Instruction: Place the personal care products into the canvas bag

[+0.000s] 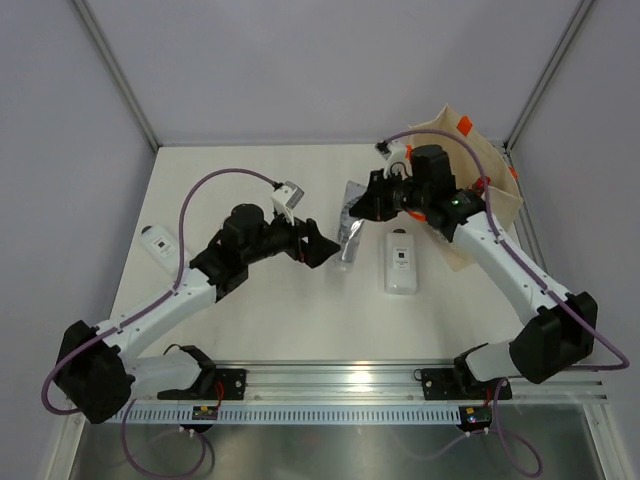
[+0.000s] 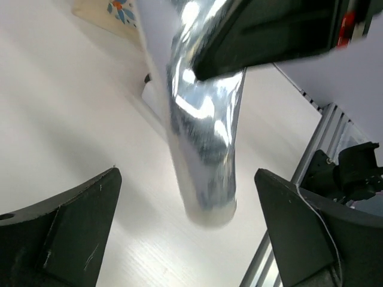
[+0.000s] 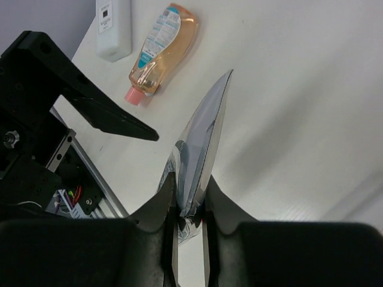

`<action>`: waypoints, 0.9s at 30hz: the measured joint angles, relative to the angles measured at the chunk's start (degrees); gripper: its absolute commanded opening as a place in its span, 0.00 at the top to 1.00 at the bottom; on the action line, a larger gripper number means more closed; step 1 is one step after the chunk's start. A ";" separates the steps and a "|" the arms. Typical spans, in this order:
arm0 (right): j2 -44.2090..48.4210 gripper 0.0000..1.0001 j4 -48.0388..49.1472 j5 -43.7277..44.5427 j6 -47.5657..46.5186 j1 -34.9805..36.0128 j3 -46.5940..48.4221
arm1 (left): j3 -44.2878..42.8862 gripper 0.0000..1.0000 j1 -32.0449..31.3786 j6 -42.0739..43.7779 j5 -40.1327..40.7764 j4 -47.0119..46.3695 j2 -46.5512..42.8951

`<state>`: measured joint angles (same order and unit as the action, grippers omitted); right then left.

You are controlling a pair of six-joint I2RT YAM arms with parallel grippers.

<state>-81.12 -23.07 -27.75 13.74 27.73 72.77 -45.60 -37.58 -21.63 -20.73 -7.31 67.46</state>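
My right gripper [image 1: 358, 207] is shut on the body of the silver tube [image 1: 348, 240], which hangs above the table with its cap end down. In the right wrist view the tube [image 3: 206, 128] is pinched between both fingers. My left gripper [image 1: 325, 245] stands open just left of the tube; in its wrist view the tube [image 2: 203, 137] hangs between the spread fingers [image 2: 66, 227], touching neither. A flat white bottle [image 1: 401, 262] lies right of the tube. The canvas bag [image 1: 485, 175] sits at the back right. An orange bottle [image 3: 161, 51] with a pink cap lies on the table.
A small white bottle [image 1: 158, 243] lies at the left side of the table, next to the orange one in the right wrist view. The aluminium rail [image 1: 340, 378] runs along the near edge. Grey walls close in the back and sides.
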 measured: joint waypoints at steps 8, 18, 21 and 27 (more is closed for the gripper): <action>3.72 1.00 -5.11 -6.82 -13.68 -20.26 15.41 | -3.21 0.01 0.00 7.98 10.08 15.32 -12.04; -6.80 1.00 -9.29 5.33 -30.71 -29.66 33.05 | 5.16 0.01 0.02 4.17 25.66 24.41 -25.42; -14.62 0.97 -13.60 9.35 -35.80 -29.83 37.42 | 5.68 0.01 0.02 0.76 30.40 26.43 -26.25; -26.58 0.87 -27.67 12.39 -42.60 -30.14 42.07 | 5.62 0.01 0.17 -6.10 38.97 30.36 -24.94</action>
<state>-107.70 -50.74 -15.35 -28.86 -2.42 114.85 -39.99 -37.41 -27.73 18.24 23.05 42.52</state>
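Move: The right hand already pinches the silver tube; from it the canvas bag's middle lies about 27 cm right, 14 cm ahead and 10 cm lower, and the white bottle some 13 cm right, 9 cm back. From the open left hand, the pink-capped bottle lies about 27 cm left, 8 cm ahead and 18 cm below, with the white pump-side container roughly 21 cm left of that bottle, level with it. Right arcs the pinched tube up, 26 cm right and forward, then down into the bag's mouth; left swings 15 cm left. ##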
